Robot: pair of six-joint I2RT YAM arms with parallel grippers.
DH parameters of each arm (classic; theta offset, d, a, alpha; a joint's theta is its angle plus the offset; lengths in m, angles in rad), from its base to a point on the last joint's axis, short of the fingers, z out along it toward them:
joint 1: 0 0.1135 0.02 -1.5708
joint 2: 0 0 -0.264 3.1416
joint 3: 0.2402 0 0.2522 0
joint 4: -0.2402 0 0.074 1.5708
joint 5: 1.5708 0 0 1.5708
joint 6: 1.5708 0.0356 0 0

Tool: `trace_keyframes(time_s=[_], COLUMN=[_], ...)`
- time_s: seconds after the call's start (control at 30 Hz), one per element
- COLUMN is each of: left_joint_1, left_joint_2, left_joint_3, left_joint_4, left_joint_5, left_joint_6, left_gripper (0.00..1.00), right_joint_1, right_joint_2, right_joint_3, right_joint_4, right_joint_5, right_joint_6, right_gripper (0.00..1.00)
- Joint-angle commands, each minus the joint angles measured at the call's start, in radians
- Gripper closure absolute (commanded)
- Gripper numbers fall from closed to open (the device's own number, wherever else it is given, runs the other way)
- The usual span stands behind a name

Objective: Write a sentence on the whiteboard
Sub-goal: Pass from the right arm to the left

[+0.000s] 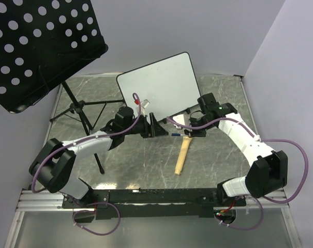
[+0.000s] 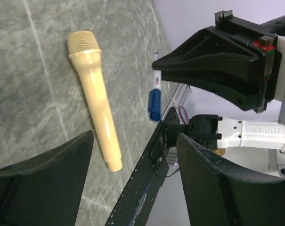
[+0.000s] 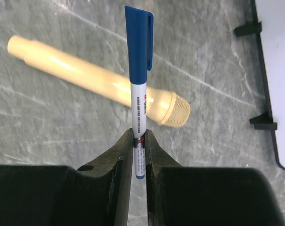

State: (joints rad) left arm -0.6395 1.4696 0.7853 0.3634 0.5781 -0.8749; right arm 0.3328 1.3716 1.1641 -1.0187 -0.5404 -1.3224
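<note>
The whiteboard (image 1: pixel 159 82) stands tilted at the back of the table, its face plain white. The sentence is not in view. My right gripper (image 3: pixel 139 135) is shut on a marker (image 3: pixel 138 70) with a white barrel and its blue cap on, held level above the table. In the top view the right gripper (image 1: pixel 187 133) holds the marker (image 1: pixel 176 135) pointing left, toward my left gripper (image 1: pixel 155 127). The left gripper (image 2: pixel 133 141) stands open with nothing between its fingers, a little short of the marker (image 2: pixel 154 96). The board's edge (image 3: pixel 280 70) also shows at the right of the right wrist view.
A cream microphone (image 1: pixel 182 155) lies on the marble tabletop below the two grippers. A black music stand (image 1: pixel 37 46) with a perforated panel stands at the back left, its tripod legs (image 1: pixel 78 111) reaching onto the table. Grey walls close the back and right.
</note>
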Motion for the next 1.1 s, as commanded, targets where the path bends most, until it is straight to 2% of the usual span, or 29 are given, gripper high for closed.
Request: trace_keyframes(time_s=[0.0,0.33,0.5,0.93,1.03,1.07], left_joint_1=[-0.026,-0.058,-0.063,-0.071,-0.074,-0.074], left_joint_2=[0.017,0.055,0.057,0.047,0.044,0.046], left_joint_3=[0.058,0.08,0.077,0.088,0.083,0.08], left_joint_4=[0.081,0.059,0.065,0.051,0.058,0.063], left_joint_5=[0.014,0.032,0.034,0.049,0.049,0.052], left_joint_6=[-0.013,-0.009,-0.015,-0.01,-0.012,-0.015], left_gripper=[0.26,0.38,0.49,0.56,0.64,0.71], right_joint_1=[0.047,0.081,0.095,0.129,0.137,0.138], right_joint_2=[-0.016,0.003,0.004,0.011,0.011,0.009], right_joint_3=[0.043,0.078,0.083,0.08,0.078,0.077], right_joint_4=[0.034,0.051,0.049,0.052,0.051,0.052], right_joint_5=[-0.018,-0.006,0.002,0.023,0.026,0.028], right_joint_6=[0.08,0.114,0.118,0.129,0.129,0.129], right_gripper=[1.0,1.0,1.0,1.0,1.0,1.0])
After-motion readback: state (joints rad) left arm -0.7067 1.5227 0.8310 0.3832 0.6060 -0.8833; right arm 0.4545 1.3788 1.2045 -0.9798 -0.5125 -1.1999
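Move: Just right of the left gripper's open fingers is the marker's blue cap; the marker's middle is some 10 cm to their right, 1 cm back and about 1 cm lower. From the right hand, which holds the marker, the left gripper is about 14 cm left, 2 cm ahead and 1 cm up. From the left hand, the microphone lies 12 cm right, 7 cm back and 15 cm below, and the whiteboard's middle 18 cm ahead, 2 cm left and about 4 cm lower. Closing in from both sides, the right hand keeps its pinch on the marker barrel and carries it cap-first about 3.5 cm left and 1 cm up towards the left gripper. The left hand eases some 2.5 cm right and nearly 2 cm back to meet it, narrowing its fingers from about three-quarters open to just over a third, around the cap; whether they touch it can't be seen. ##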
